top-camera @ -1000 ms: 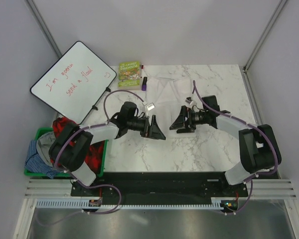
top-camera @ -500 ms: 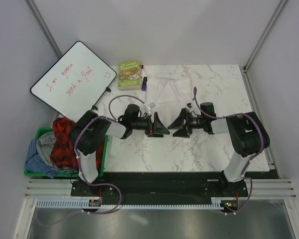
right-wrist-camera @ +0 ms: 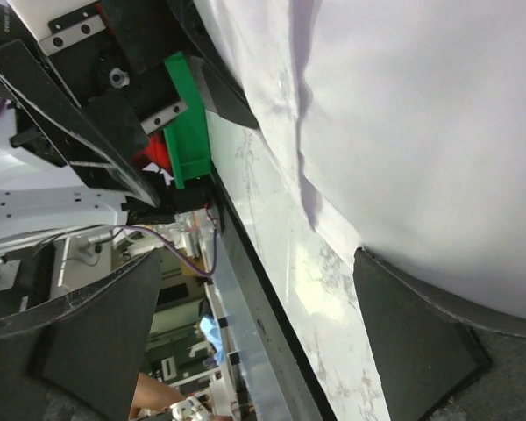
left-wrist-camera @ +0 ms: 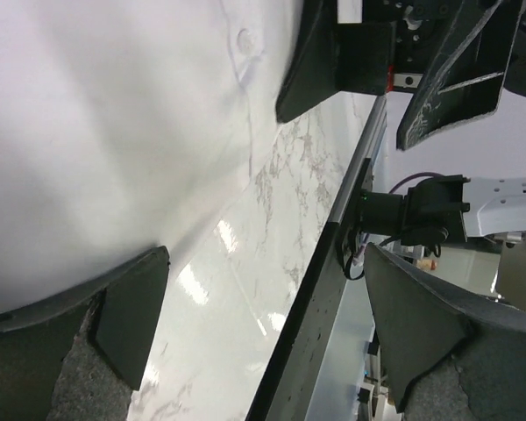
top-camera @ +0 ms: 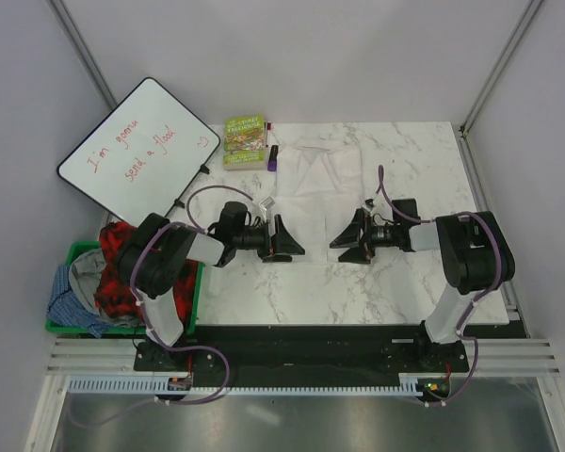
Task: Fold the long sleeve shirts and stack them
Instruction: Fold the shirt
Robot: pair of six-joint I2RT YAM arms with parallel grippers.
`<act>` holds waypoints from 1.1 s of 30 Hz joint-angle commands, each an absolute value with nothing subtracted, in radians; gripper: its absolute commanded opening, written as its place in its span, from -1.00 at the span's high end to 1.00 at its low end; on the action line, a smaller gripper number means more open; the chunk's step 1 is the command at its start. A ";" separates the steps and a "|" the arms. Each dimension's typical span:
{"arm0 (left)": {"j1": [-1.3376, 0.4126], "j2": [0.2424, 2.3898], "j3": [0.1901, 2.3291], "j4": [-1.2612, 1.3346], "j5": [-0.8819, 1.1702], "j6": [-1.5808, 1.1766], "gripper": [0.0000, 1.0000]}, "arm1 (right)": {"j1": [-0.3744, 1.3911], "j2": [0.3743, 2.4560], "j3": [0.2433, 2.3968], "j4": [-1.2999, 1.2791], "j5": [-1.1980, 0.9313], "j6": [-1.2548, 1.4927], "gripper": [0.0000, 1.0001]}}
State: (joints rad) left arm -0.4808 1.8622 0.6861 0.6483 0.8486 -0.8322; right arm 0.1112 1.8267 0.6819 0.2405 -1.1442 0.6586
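Note:
A white collared button-front long sleeve shirt [top-camera: 320, 174] lies folded flat on the marble table [top-camera: 395, 282], toward the back middle. Both arms lie low along the table, facing each other at the shirt's near edge. My left gripper [top-camera: 287, 241] is open and holds nothing; in the left wrist view the shirt [left-wrist-camera: 96, 132] fills the upper left, beside one finger [left-wrist-camera: 127, 316]. My right gripper [top-camera: 348, 235] is open and holds nothing too. In the right wrist view the shirt [right-wrist-camera: 421, 114] reaches down to one finger [right-wrist-camera: 412, 342]. Each gripper shows in the other's wrist view.
A green bin [top-camera: 194, 292] off the table's left edge holds red plaid, blue and grey clothing [top-camera: 113, 268]. A whiteboard [top-camera: 137, 151] leans at back left. A green book [top-camera: 245, 139] and a purple marker [top-camera: 272, 158] lie beside the shirt's far left corner.
Both arms have sunk low onto the table and the grippers have drawn slightly apart at the shirt's near edge. The shirt now lies flatter. Both grippers stayed open.

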 commanded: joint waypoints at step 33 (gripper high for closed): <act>-0.302 2.161 1.288 0.350 0.792 -0.650 -0.91 | -0.031 2.155 1.241 0.089 -0.977 0.477 -0.96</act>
State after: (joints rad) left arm -0.3004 2.1323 1.2343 0.4057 0.8223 -0.7044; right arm 0.0078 2.1109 1.2373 0.0521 -1.0241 0.4694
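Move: Ahead of both hands, which are low over the folded shirt near its near hem, the middle of the top layer's far edge lies about 17 cm forward: some 7 cm right of the left hand, 4 cm left of the right hand and 3 cm below both. From the left hand, the near hem is 3 cm back and 7 cm right, the crossed sleeves 26 cm forward and 6 cm right, the black marker roughly 30 cm forward and 7 cm left. Sweeping apart low along the near hem first, each hand goes outward about 4 cm, then both lift, the left by some 6 cm and a bit more than the right. They travel forward about 16 cm over the shirt, each along its own side, and sink towards the top layer's far edge, rolling slightly, fingers wide open throughout. ##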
